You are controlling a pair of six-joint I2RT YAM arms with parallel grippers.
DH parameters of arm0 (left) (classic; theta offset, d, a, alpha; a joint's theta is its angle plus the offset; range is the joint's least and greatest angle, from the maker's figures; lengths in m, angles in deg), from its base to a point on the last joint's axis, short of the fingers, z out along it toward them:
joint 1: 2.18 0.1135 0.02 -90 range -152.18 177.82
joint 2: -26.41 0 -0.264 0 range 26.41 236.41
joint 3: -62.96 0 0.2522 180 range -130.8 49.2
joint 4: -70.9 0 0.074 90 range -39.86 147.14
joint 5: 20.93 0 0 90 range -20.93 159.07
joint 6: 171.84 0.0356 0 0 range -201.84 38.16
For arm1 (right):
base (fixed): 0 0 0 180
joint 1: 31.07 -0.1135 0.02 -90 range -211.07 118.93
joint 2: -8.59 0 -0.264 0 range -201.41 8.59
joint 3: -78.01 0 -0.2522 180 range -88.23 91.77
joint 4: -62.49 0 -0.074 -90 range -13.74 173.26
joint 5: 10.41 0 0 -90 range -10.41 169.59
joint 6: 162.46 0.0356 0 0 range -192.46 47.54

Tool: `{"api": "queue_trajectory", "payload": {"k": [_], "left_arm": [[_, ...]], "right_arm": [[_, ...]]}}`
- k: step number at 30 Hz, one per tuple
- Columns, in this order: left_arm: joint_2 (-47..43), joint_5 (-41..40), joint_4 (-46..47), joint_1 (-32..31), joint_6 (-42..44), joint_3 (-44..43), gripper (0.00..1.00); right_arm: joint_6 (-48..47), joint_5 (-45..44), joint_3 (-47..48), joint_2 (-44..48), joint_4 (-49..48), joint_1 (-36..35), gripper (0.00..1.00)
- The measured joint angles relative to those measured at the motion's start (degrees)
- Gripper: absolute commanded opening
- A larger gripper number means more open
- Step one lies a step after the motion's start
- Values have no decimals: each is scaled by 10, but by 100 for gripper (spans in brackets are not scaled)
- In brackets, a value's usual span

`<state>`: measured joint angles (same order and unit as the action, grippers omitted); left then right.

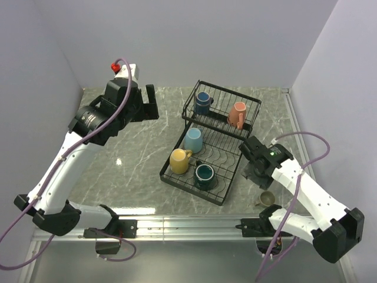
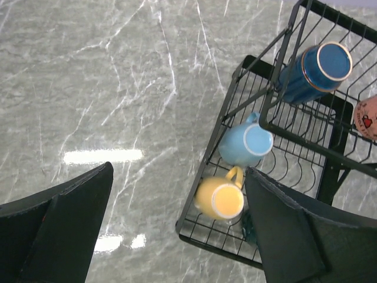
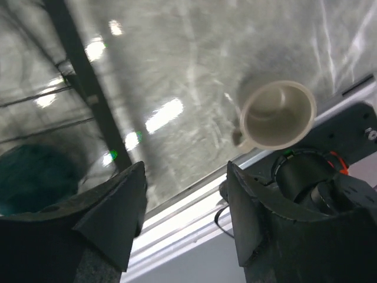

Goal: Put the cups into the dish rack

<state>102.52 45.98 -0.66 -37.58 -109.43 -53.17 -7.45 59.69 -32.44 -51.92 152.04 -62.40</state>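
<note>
The black wire dish rack (image 1: pixel 188 190) stands mid-table. Its raised basket holds the navy mug (image 1: pixel 202 102) and the salmon pink mug (image 1: pixel 237 114). Its flat tray holds the light blue mug (image 1: pixel 193 140), the yellow mug (image 1: pixel 179 161) and the dark teal mug (image 1: pixel 204 175). The small beige mug (image 1: pixel 267 198) stands upright on the table, right of the rack near the front edge. My left gripper (image 1: pixel 147 106) is open and empty, high and left of the rack. My right gripper (image 1: pixel 254 178) is open and empty, between the rack and the beige mug (image 3: pixel 277 115).
White walls close the table on the left, back and right. A metal rail (image 1: pixel 188 223) runs along the near edge. In the left wrist view the rack stands on the right, its near corner showing between my open fingers. The right wrist view shows a rack bar (image 3: pixel 88 88) and the arm's base (image 3: pixel 312 177).
</note>
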Motion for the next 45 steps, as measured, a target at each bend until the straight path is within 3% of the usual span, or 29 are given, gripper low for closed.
{"api": "queue_trajectory", "payload": {"k": [4,15,28,38,42,45], "left_arm": [[-24,12,1,1,0,27,99],[-73,33,-4,1,-4,76,99],[-82,37,-30,1,-24,83,99],[-99,30,-47,1,-51,83,99],[-104,26,-54,1,-63,83,99],[-107,23,-59,1,-71,84,99]], "right_arm": [[17,17,-68,29,-18,40,58],[47,28,-184,98,-58,99,57],[20,19,-192,40,-123,135,52],[-27,16,-196,-3,-163,140,27],[-44,23,-198,-19,-178,140,2],[-56,23,-198,-19,-179,140,0]]}}
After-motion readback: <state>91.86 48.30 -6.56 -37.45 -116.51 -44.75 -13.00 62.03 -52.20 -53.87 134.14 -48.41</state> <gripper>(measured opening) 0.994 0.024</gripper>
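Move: Behind and to the right of the right hand, below its half-open fingers, the small beige cup stands open end up, about 3 cm back, 7 cm right and 12 cm down. The rack's near right corner lies some 12 cm left and 5 cm back; the dark green cup in the rack is roughly 19 cm left and 7 cm ahead. From the left hand, the beige cup is about 46 cm right, 18 cm back and 36 cm below. Sinking some 9 cm and shifting about 4 cm right, the right hand first draws back, then comes forward again over the lower part, its wrist turning about 15 degrees clockwise and half back. The fingers close almost shut and pinch the beige cup's wall on its rack-facing, outer side, one inside the rim. The empty left hand eases back and away from the rack, staying open. ##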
